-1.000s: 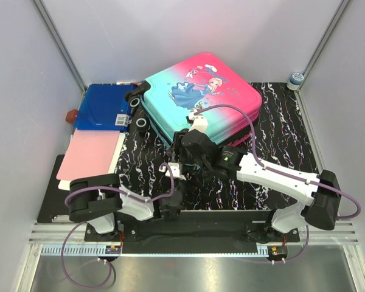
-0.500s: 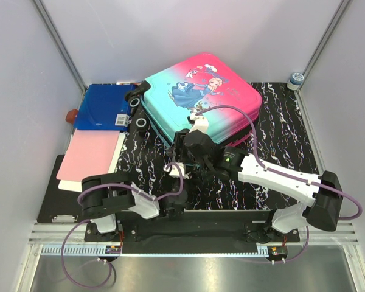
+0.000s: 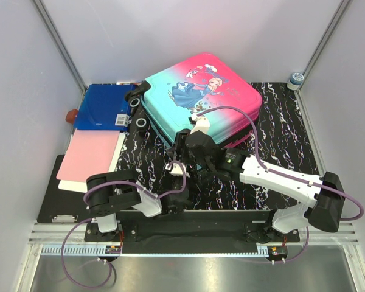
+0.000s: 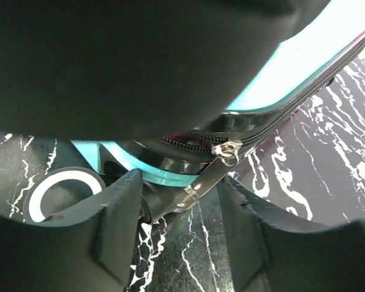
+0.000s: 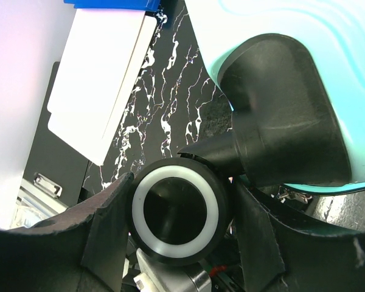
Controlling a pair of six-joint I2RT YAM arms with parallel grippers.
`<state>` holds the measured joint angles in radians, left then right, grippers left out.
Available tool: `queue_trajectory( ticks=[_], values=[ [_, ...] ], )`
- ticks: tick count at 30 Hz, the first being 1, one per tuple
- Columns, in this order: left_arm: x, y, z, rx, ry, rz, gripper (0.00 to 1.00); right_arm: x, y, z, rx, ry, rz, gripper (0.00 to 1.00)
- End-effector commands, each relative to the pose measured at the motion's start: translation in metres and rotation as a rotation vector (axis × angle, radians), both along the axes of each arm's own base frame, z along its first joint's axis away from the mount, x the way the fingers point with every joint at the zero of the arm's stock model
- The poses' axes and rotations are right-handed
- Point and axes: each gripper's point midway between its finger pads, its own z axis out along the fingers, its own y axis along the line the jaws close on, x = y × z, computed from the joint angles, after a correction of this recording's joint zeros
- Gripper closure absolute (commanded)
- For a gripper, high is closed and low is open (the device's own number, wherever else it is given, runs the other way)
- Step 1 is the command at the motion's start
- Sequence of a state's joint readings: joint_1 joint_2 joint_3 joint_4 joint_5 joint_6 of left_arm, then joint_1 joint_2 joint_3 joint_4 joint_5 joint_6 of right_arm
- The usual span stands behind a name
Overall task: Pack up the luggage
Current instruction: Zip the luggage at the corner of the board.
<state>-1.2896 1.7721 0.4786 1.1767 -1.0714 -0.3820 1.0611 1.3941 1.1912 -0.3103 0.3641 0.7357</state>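
The luggage point(image 3: 201, 91), a pink-to-teal hard shell with a princess print, lies closed on the marbled mat. My right gripper point(image 3: 181, 152) is at its near left corner. In the right wrist view it point(image 5: 181, 185) is shut on a black wheel with a white ring point(image 5: 176, 210), and both fingers press the wheel's sides. My left gripper point(image 3: 173, 182) sits just below that corner. In the left wrist view the black zipper pull point(image 4: 204, 179) hangs from the slider point(image 4: 226, 149) into the gap between its jaws point(image 4: 181, 182), which stand apart without clamping it.
A blue folder point(image 3: 103, 109) lies left of the luggage, with a pink sheet point(image 3: 90, 152) on a white board in front of it. A small red object point(image 3: 69, 114) sits at the far left and a tape roll point(image 3: 296, 78) at the back right corner. Another wheel point(image 4: 61, 194) shows beside the left finger.
The left arm's elbow has swung right and its gripper has moved slightly down and right under the luggage's corner, the jaws narrowing around the zipper pull. The right gripper has not moved, still on the wheel.
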Motion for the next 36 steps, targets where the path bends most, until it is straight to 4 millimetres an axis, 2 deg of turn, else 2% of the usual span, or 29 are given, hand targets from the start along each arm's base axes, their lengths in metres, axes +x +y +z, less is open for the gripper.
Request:
queue_trajectory(
  ticks=[1, 6, 9, 10, 13, 14, 16, 28, 36],
  values=[
    [0.006, -0.017, 0.028, -0.125, -0.05, -0.012, 0.52, 0.039, 0.003, 0.107, 0.463, -0.097, -0.157, 1.0],
    [0.007, -0.021, 0.03, -0.123, -0.068, -0.04, 0.54, 0.039, 0.0, 0.106, 0.463, -0.099, -0.164, 1.0],
    [0.006, -0.022, 0.037, -0.128, -0.091, -0.053, 0.62, 0.039, -0.002, 0.103, 0.459, -0.098, -0.169, 1.0],
    [0.006, -0.022, 0.039, -0.128, -0.097, -0.054, 0.7, 0.04, -0.003, 0.102, 0.453, -0.098, -0.17, 1.0],
    [0.005, -0.02, 0.041, -0.14, -0.101, -0.057, 0.83, 0.039, -0.006, 0.101, 0.454, -0.1, -0.178, 1.0],
    [0.004, -0.017, 0.041, -0.144, -0.1, -0.057, 0.91, 0.04, -0.007, 0.101, 0.453, -0.102, -0.187, 1.0],
    [0.003, -0.011, 0.043, -0.149, -0.103, -0.052, 0.99, 0.04, -0.011, 0.099, 0.45, -0.106, -0.197, 1.0],
    [-0.005, 0.017, 0.047, -0.22, -0.094, -0.037, 1.0, 0.041, -0.023, 0.091, 0.436, -0.112, -0.233, 1.0],
    [-0.01, 0.029, 0.049, -0.263, -0.087, -0.041, 1.0, 0.04, -0.029, 0.088, 0.43, -0.114, -0.245, 1.0]
  ],
)
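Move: The zip's pull tab hangs between the open left fingers, its middle about 1 cm ahead of the hand point and level with it sideways and in height; its slider is some 4 cm ahead, 1 cm right and 2 cm up. The lower corner wheel sits about 5 cm ahead, 6 cm left and 2 cm down. The right hand already grips the upper corner wheel; from it the tab lies roughly 7 cm back, 2 cm right, 13 cm below. The left fingers pinch the pull tab while sinking 1 cm, then draw it about 2 cm left and back. ##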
